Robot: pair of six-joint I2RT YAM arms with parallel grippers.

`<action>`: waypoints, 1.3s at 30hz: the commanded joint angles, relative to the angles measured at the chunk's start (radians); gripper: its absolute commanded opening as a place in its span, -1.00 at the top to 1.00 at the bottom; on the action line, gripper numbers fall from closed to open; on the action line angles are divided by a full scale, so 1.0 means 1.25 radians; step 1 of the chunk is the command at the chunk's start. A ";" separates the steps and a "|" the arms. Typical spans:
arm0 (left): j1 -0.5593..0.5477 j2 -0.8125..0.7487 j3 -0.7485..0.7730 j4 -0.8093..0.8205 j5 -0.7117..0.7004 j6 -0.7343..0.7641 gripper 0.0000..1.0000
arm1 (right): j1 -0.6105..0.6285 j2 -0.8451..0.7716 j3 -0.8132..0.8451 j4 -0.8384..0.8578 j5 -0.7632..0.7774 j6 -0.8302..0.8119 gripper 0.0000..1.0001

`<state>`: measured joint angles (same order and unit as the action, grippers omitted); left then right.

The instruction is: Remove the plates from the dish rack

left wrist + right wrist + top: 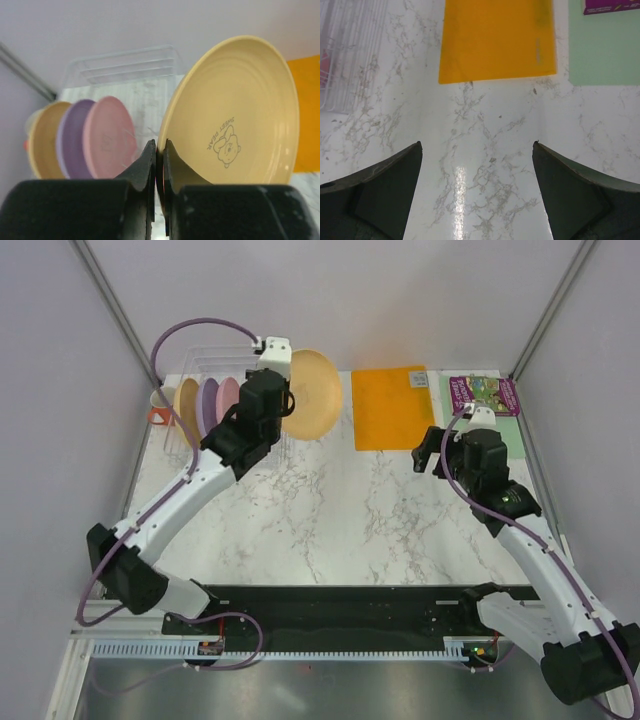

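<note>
My left gripper (160,150) is shut on the rim of a yellow-orange plate (235,115) with a bear print, held on edge in the air to the right of the dish rack (200,370). From above, that plate (312,395) hangs over the marble beside the rack. Three plates stand upright in the rack: a yellow-orange one (45,137), a purple one (70,135) and a pink one (107,137). My right gripper (477,150) is open above bare marble, near the orange mat.
A flat orange mat (392,407) lies at the back middle. A pale green sheet (605,45) with a purple card (484,392) lies at the back right. An orange mug (160,410) sits at the rack's left end. Walls enclose the table.
</note>
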<state>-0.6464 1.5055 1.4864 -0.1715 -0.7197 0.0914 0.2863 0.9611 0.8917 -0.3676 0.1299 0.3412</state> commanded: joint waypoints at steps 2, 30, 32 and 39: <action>0.000 -0.115 -0.127 -0.101 0.358 -0.344 0.96 | 0.004 -0.025 -0.022 0.057 -0.160 0.070 -0.96; 0.000 -0.186 -0.427 0.187 0.655 -0.547 0.95 | 0.005 0.013 -0.166 0.285 -0.416 0.268 1.00; 0.002 -0.194 -0.432 0.185 0.649 -0.542 0.95 | 0.004 0.010 -0.157 0.276 -0.410 0.268 1.00; 0.002 -0.229 -0.437 0.039 0.471 -0.501 -1.00 | 0.002 -0.034 -0.077 0.058 -0.194 0.194 1.00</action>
<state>-0.6449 1.2751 0.9405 -0.0357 0.0395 -0.5625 0.2863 0.9615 0.6899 -0.1562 -0.2588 0.6319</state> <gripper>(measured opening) 0.959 0.034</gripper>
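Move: The left hand still grips the yellow plate by its rim, the plate's middle some 6 cm ahead and 8 cm right, about level. The open right gripper it is bound for lies about 37 cm right, 11 cm back and 12 cm lower; the pink plate is 14 cm ahead, 17 cm left and 17 cm down. From the right hand, the yellow plate is about 17 cm ahead, 29 cm left, 12 cm up, and the orange mat 23 cm ahead, 5 cm left, 18 cm down. The left hand lowers the yellow plate about 13 cm while drawing it back and right about 10 cm each, away from the rack and towards the right hand, rolling its right side up some 40 degrees, turning clockwise and tipping down so the plate's face comes up. The open right hand comes about 8 cm left, rolling its left side up and turning counter-clockwise, then sinks slightly and shuts on the plate's free right rim before the left fingers open and let go of the left rim. ##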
